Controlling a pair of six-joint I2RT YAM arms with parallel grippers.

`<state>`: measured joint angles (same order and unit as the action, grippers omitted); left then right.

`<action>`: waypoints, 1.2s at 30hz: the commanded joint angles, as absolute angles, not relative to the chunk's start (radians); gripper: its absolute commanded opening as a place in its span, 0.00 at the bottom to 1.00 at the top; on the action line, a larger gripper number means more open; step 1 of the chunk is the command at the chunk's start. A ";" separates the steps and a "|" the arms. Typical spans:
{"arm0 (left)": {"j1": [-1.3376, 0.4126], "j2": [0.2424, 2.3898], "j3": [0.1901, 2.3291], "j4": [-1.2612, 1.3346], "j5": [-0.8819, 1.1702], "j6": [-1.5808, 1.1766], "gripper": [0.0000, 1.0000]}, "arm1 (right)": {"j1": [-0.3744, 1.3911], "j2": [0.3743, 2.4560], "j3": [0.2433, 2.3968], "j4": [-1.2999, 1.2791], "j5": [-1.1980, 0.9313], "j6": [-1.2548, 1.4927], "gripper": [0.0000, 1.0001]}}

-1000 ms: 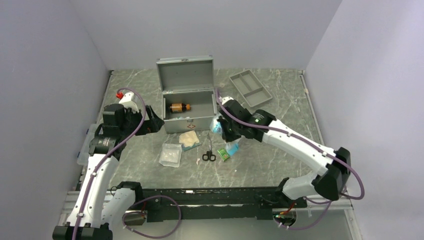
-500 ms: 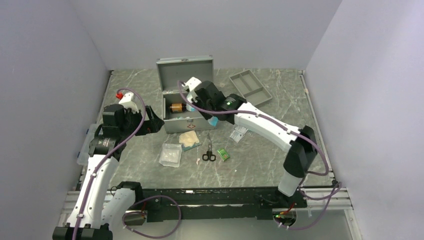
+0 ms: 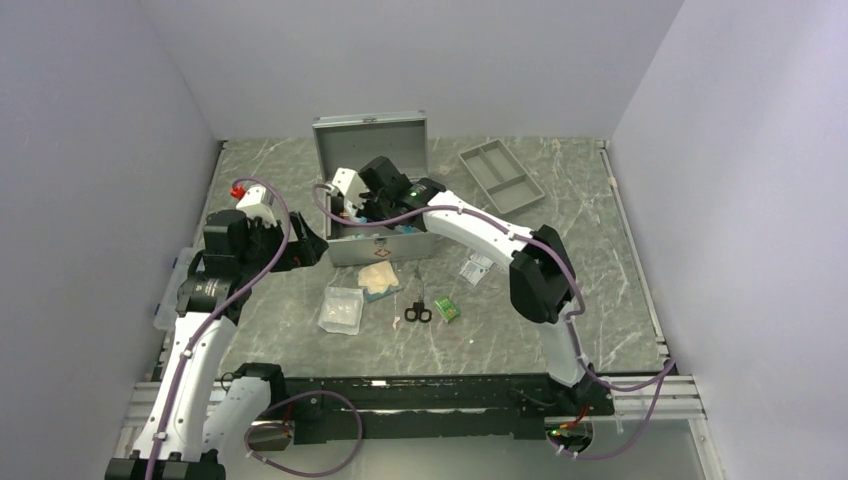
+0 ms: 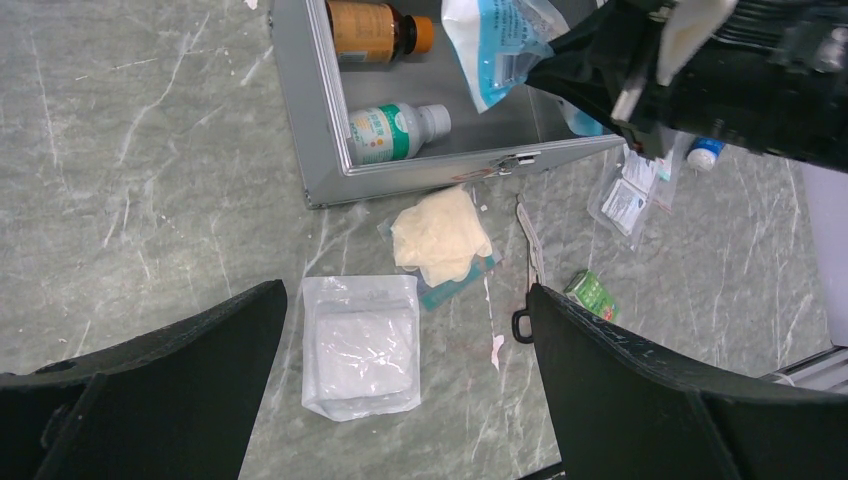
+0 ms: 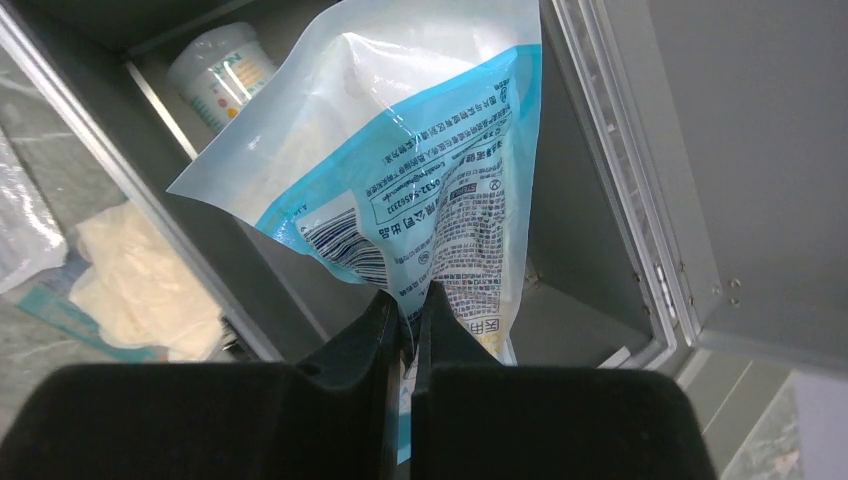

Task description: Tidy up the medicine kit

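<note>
The medicine kit [image 3: 375,250] stands open at the middle back, lid upright. Inside lie a brown bottle [image 4: 370,30] and a white bottle with a green label [image 4: 395,130]. My right gripper [image 5: 410,310] is shut on the lower edge of a blue-and-white pouch [image 5: 420,170], which hangs over the kit's open compartment [image 4: 500,45]. My left gripper [image 4: 405,295] hovers open to the kit's left front [image 3: 305,245], above a clear packet with a white pad [image 4: 362,345]. It holds nothing.
In front of the kit lie a cream glove on its wrapper [image 4: 440,235], scissors [image 4: 527,270], a small green box [image 4: 592,293] and a sachet bag [image 4: 625,200]. A grey divided tray [image 3: 500,177] sits back right. A clear plastic box [image 3: 168,300] sits at the left edge.
My right arm has swung left from the table beside the kit to over its open compartment, carrying the pouch. The left arm has not moved.
</note>
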<state>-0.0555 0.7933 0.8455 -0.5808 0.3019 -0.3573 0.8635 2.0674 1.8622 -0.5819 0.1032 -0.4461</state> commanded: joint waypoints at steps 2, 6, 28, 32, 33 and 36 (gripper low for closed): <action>-0.051 0.773 0.845 -0.549 0.309 -0.355 0.99 | 0.812 2.132 1.954 -0.580 0.008 -0.534 0.00; -0.051 0.773 0.846 -0.551 0.305 -0.354 0.99 | 0.792 2.198 1.999 -0.620 -0.041 -0.546 0.00; -0.061 0.793 0.901 -0.673 0.256 -0.394 0.99 | 0.762 2.032 1.955 -0.516 0.031 -0.415 0.59; -0.062 0.788 0.853 -0.682 0.300 -0.438 0.99 | 0.765 1.875 1.852 -0.441 0.058 -0.338 0.71; -0.061 0.787 0.833 -0.683 0.306 -0.443 0.99 | 0.766 1.835 1.828 -0.427 0.066 -0.306 0.71; -0.062 0.784 0.787 -0.705 0.284 -0.460 0.99 | 0.764 1.714 1.733 -0.394 0.064 -0.227 0.71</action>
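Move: The right hand already holds the crumpled blue packet over the kit box, whose middle lies about 4 cm ahead, 1 cm to the right and some 11 cm below. Inside, the brown bottle is roughly 7 cm ahead and 3 cm left, the white bottle 2 cm ahead and 4 cm left, both about 12 cm down. The beige gauze lies 5 cm back, straight below sideways, 15 cm down. From the left hand the box is some 16 cm ahead, 11 cm right, 18 cm below. Still pinching the blue packet, the right hand lowers it about 6 cm into the kit box while easing 3 cm forward, then opens its fingers wide and lets go. It then lifts steeply clear, nearly 15 cm up from its lowest point, drifting slightly right and back and rolling its left side up. Late on, the open left hand sinks about 2 cm and tips slightly down. ##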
